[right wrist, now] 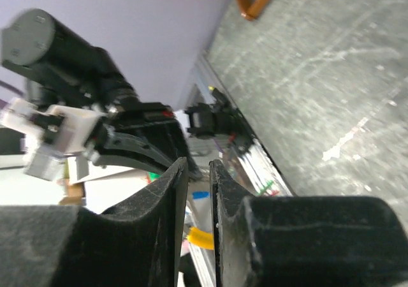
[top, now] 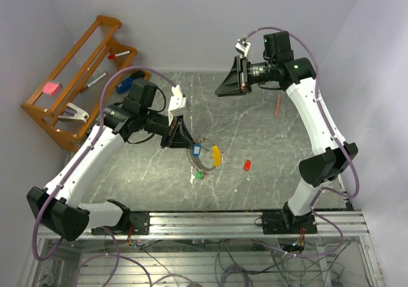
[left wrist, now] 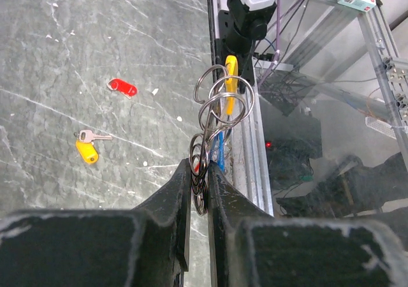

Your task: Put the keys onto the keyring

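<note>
My left gripper [top: 185,143] [left wrist: 199,167] is shut on the keyring [left wrist: 217,105], a chain of silvery rings that stands up out of the jaws. A yellow curved piece [left wrist: 231,73] and a blue key [top: 197,150] [left wrist: 218,152] hang on it. On the table lie a red key [top: 247,165] [left wrist: 122,87], a yellow key [left wrist: 87,149] with a bare metal blade, and a green key [top: 199,175]. High over the far side of the table, my right gripper [top: 219,93] [right wrist: 198,162] has its fingers a narrow gap apart with nothing between them.
A thin orange pencil [top: 277,106] lies at the far right of the table. A wooden rack [top: 76,83] with markers and small items leans at the back left. The aluminium rail [top: 210,220] [left wrist: 245,140] runs along the near edge.
</note>
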### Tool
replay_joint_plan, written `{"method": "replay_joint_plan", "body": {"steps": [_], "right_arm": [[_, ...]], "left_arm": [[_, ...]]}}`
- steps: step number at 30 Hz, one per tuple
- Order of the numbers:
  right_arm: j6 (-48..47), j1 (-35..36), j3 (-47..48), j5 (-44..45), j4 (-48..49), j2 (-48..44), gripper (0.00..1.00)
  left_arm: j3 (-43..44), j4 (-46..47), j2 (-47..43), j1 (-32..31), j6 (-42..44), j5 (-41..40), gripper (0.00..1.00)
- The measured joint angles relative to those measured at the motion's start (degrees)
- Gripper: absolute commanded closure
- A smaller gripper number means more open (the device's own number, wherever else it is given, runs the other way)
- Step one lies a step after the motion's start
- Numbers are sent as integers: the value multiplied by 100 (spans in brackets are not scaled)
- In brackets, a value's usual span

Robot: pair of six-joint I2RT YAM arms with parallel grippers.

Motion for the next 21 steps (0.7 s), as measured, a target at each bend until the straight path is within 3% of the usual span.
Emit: {"method": "replay_joint_plan", "body": {"steps": [5,12,21], "right_arm": [[-879,52,44,697,-920,-170,73],[-922,188,-638,778,-942,-837,77],[-1355,1331,-496,1279,-1075,-874,75]], "left_arm": [[0,210,24,15,-409,-4,93],[107,234,385,15,-909,-223,93],[149,420,546,26,-1552,-656,93]]}}
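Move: The keyring hangs from the left fingertips, its middle about 4 cm right, 1 cm back and 5 cm below that hand. From the empty right hand its middle lies roughly 15 cm back, 4 cm left and 9 cm lower. The ring's blue tag is about 14 cm back, 6 cm left and 7 cm below the right hand; its yellow sleeve is some 16 cm straight back and 10 cm below. Still pinching the keyring, the left hand carries it about 3 cm forward and slightly down, turning some 15 degrees, mostly nose-down and counter-clockwise. The empty right hand comes back about 9 cm to meet it, sinking early and swinging first a little right, then left towards the ring, its fingers staying slightly open and not yet touching. ##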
